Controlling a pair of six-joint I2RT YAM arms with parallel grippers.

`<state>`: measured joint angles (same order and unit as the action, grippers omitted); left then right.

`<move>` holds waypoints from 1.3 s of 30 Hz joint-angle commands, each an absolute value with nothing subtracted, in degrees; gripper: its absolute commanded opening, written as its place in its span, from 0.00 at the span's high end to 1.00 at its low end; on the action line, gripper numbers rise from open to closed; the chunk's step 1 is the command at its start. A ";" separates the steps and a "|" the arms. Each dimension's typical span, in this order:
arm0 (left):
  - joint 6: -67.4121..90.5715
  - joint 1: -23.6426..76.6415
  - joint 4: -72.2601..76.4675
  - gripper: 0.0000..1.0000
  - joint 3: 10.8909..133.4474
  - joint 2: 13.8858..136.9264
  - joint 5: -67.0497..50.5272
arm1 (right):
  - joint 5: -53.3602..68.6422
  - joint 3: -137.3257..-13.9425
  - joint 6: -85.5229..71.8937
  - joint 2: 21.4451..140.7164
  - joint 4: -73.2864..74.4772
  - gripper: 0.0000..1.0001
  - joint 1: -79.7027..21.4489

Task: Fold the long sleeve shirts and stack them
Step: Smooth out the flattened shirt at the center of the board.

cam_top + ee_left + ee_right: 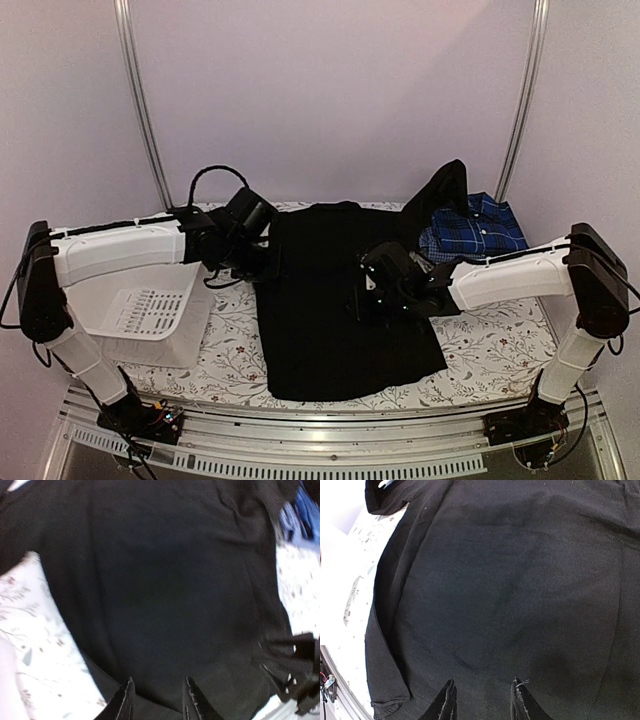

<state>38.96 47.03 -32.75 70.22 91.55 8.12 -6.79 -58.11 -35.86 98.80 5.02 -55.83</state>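
Note:
The black long sleeve shirt (335, 310) lies spread flat in the middle of the table, with one sleeve bunched up at the back right (445, 190). Behind it at the back right rests the folded blue plaid shirt (472, 232). My left gripper (262, 262) hovers at the black shirt's left edge. In the left wrist view it (159, 680) is open over the black cloth (165, 580) with nothing between its fingers. My right gripper (375, 290) is above the shirt's middle right. In the right wrist view it (483, 682) is open just over the fabric (510, 580), holding nothing.
A white slotted basket (150, 320) sits at the left, under the left arm. The flowered tablecloth (500, 340) shows around the shirt. A strip of the plaid shirt (300, 515) appears at the top right of the left wrist view. The table's metal front rail (330, 425) runs along the near edge.

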 commanded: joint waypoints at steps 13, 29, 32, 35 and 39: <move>30.26 28.26 -37.55 0.65 91.33 114.55 14.76 | -10.07 -64.11 -32.13 98.26 8.06 0.62 -56.02; 29.58 18.98 -44.77 0.56 115.07 134.61 15.82 | -10.22 -64.79 -30.29 98.70 7.65 0.62 -55.81; 30.67 17.85 -46.41 0.50 120.18 138.29 14.90 | -9.72 -64.89 -29.97 98.70 7.63 0.62 -55.81; 31.29 17.19 -48.49 0.46 124.39 141.68 15.01 | -9.29 -64.59 -29.89 98.70 7.60 0.62 -55.73; 32.44 16.10 -48.75 0.45 125.04 143.82 13.13 | -8.94 -64.10 -29.95 98.62 7.57 0.62 -55.72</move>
<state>31.05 17.45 -46.15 123.50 141.58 14.98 -9.43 -63.37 -30.57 98.78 7.44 -55.81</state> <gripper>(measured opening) 0.550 0.381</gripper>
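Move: The shirt's left sleeve, where I'm headed, lies about 27 cm ahead of my left hand, 17 cm to its left and 12 cm below. Its folded-back cuff is roughly 4 cm farther out and 7 cm farther left than that; the collar is some 39 cm ahead of the hand and 13 cm right. The white basket stands 28 cm left, nearly level. From my right hand the sleeve lies about 30 cm ahead, 34 cm left. I swing my empty left hand from over the shirt's left side towards its left sleeve, about 27 cm forward and 16 cm left, at first nearly level, then sinking some 10 cm to come low over the cloth beside the folded-back cuff. On the way the wrist turns counter-clockwise some 25 degrees and the partly open fingers spread wider. My right hand rises about 3 cm over the torso, its opening unchanged. ##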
